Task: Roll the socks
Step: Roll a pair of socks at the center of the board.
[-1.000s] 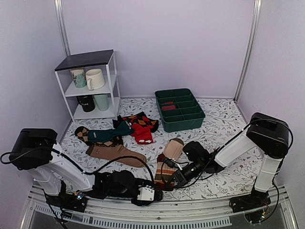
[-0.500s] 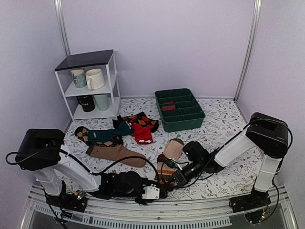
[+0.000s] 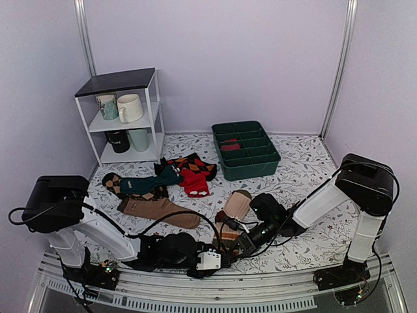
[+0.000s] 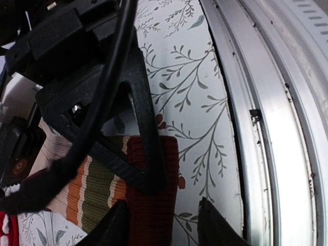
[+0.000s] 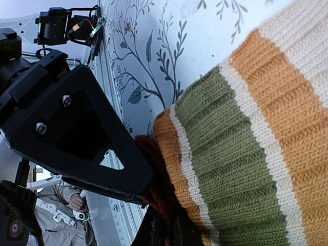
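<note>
The socks point(image 3: 233, 212) lie near the table's front, peach legs pointing away, striped feet toward me. In the right wrist view the olive, orange and cream stripes of the socks point(image 5: 241, 154) fill the right of the frame. My right gripper point(image 5: 165, 233) is shut on the maroon toe, pinching its fabric. From above, the right gripper point(image 3: 236, 246) sits at the toe end. My left gripper point(image 3: 218, 259) is right beside it. In the left wrist view the left gripper point(image 4: 165, 228) is open, low over the cloth. The maroon toe point(image 4: 154, 205) lies partly between its fingers, under the right gripper's finger.
A brown sock point(image 3: 159, 210), a teal sock point(image 3: 146, 184) and red-and-black argyle socks point(image 3: 192, 171) lie to the left and behind. A green divided bin point(image 3: 246, 150) stands at the back, a white shelf point(image 3: 124, 117) with mugs at the back left. A metal rail point(image 4: 277, 128) runs along the table's near edge.
My left gripper has slid right along the front edge up to the sock toe. The right gripper has stayed shut on the toe.
</note>
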Motion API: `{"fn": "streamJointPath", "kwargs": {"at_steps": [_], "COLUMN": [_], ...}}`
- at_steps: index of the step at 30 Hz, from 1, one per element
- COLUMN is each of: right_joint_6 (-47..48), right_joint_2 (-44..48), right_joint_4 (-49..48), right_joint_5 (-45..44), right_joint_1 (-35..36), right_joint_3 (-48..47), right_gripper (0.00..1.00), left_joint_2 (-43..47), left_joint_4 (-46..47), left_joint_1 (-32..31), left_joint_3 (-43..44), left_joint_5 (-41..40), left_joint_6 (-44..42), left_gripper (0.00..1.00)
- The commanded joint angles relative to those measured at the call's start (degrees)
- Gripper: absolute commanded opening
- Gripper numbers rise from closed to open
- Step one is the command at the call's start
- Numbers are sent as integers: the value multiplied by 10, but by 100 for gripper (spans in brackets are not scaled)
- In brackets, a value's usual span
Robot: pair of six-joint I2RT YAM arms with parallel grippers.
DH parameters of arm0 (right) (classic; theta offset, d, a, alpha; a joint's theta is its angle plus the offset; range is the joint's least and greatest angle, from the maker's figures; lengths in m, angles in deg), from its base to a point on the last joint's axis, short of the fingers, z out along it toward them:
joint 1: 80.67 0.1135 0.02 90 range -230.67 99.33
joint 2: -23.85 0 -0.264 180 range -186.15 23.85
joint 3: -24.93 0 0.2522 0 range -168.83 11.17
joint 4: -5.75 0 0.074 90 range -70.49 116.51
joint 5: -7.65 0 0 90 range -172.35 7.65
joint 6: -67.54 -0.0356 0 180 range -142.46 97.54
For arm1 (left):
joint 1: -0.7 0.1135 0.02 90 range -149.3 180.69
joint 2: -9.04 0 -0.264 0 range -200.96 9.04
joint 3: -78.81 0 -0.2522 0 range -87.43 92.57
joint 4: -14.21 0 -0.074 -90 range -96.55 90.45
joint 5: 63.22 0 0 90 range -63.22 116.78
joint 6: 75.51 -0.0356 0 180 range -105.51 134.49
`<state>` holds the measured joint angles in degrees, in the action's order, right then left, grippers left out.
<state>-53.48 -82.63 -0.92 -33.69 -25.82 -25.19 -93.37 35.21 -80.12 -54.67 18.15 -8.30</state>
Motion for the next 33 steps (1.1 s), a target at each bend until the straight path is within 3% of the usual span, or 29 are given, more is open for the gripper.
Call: {"fn": "streamJointPath", "kwargs": {"at_steps": [1,4,10,15,20,25,33], "right_joint_6": [1,2,3,2,4,53,178], "right_joint_2": [-37,-38,-38,-36,-6,92,307], "right_joint_4": [105,105,103,101,69,22,-247], "right_joint_5": [-37,-36,-32,-34,-59,-159,-300], "right_joint_1": [4,5,4,5,5,5,18], "right_joint_3": [24,24,25,27,40,61,251], "right_gripper": [6,6,6,7,21,33,48], "left_joint_2": [-22,-28,-35,-31,-12,-30,-82], "left_joint_4": [-57,-74,-91,-119,-152,-194,-224], "left_joint_1": [12,15,24,37,65,91,136], "left_joint_3": [1,8,15,27,22,39,64], "left_joint_5": [1,3,14,57,139,216,328], "left_joint_6": [11,21,29,43,94,154,212], "left_gripper": [43,37,33,1,0,0,0]}}
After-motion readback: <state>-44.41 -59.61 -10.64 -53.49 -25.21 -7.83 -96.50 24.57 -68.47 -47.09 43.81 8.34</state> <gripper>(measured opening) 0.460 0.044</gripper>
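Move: The folded dark red end of the striped socks lies between the left hand's half-open fingers and just beyond them, about 1 cm ahead, 2 cm to its right and 1 cm lower. The right hand already pinches that end, its middle some 1 cm to that hand's left. From the left hand, the socks' green-and-orange stripes are roughly 7 cm ahead and 2 cm right, the brown sock about 16 cm ahead and 20 cm left, both slightly lower. Easing barely 1 to 2 cm forward, right and down, the left hand shuts its fingers on the dark red end beside the right hand's pinch, then rolls about 30 degrees, its top tipping forward towards the stripes. The right hand first holds still, then opens to nearly half, lets go and draws off about 4 cm up and 4 cm right, drifting 2 cm forward as it tilts. ##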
